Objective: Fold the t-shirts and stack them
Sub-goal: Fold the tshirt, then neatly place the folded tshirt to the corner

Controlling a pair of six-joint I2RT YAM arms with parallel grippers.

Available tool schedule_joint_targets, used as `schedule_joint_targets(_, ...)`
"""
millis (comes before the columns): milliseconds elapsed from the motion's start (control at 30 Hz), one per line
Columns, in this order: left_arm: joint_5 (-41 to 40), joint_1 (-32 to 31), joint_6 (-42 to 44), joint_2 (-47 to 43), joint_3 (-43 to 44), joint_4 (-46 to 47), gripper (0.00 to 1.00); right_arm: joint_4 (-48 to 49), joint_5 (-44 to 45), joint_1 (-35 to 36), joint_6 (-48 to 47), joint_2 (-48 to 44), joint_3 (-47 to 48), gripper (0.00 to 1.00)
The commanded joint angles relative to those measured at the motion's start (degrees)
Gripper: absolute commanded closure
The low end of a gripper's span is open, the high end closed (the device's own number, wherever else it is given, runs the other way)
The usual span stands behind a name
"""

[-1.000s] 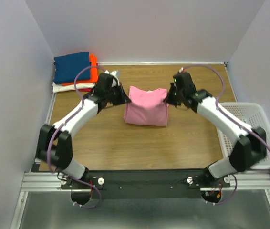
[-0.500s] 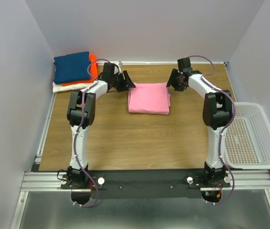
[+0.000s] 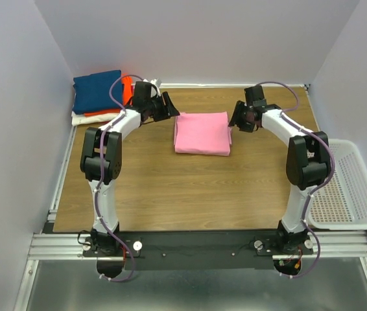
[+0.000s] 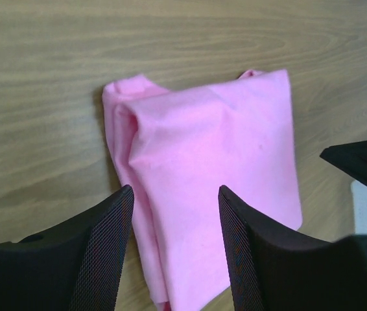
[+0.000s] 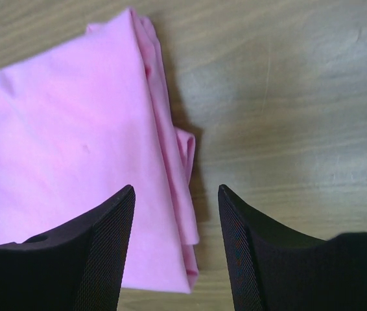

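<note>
The pink t-shirt (image 3: 201,133) lies folded flat in a rectangle on the wooden table, toward the back middle. My left gripper (image 3: 169,107) hovers just off its far left corner, open, with nothing between the fingers. In the left wrist view the pink t-shirt (image 4: 209,168) lies beyond the open left gripper (image 4: 175,194). My right gripper (image 3: 234,120) hangs by the shirt's right edge, also open and empty. The right wrist view has the right gripper (image 5: 176,191) over the folded edge of the pink t-shirt (image 5: 73,149). A stack of folded t-shirts, navy (image 3: 97,91) above orange (image 3: 126,87) and white (image 3: 89,119), sits in the back left corner.
A white mesh basket (image 3: 355,194) hangs off the table's right edge. White walls close in the table at the back and both sides. Bare wood (image 3: 190,188) stretches between the pink shirt and the arm bases.
Both grippers were shut on the pink shirt's top corners, holding it raised. They laid it down flat, opened, and drew slightly back to either side.
</note>
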Motion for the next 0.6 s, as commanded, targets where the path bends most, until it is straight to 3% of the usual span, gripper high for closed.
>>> schedule_joint_targets(0,-5.08,-1.18,2.78,-1.46,-2.90,-4.72,0.37,1.75,2.53,1.75,-0.25,-2.42,-4.39,0.39)
schedule_joint_targets(267,-2.97,-2.67,5.42,1.08,-4.06,-6.65,0.32,4.47,1.65,2.45,-0.51,-1.46,-8.36,0.39)
schedule_joint_targets(567,-6.40,-3.99,6.82,6.97,-0.55,-10.52,0.35,5.44,1.65,2.54,-0.77,-0.49,-9.15,0.39)
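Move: The pink t-shirt lies folded small between my hands. Its left edge is about 5 cm back from my left hand, 1 cm to the right and 9 cm down. Its right edge is about 4 cm back, 1 cm to the left and 5 cm below my right hand. The folded stack stands some 27 cm left and 7 cm ahead of my left hand. The white basket is roughly 37 cm right and 21 cm back from my right hand. I sink my open left hand some 8 cm and draw it back about 4 cm, tipping its fingers steeper by roughly 10 degrees, down onto the t-shirt's left edge. My right hand goes down and back about 3 cm each way, closing in on the right edge, then stops there. Both grippers stay open, a finger on either side of each edge; whether they touch the cloth can't be seen. ##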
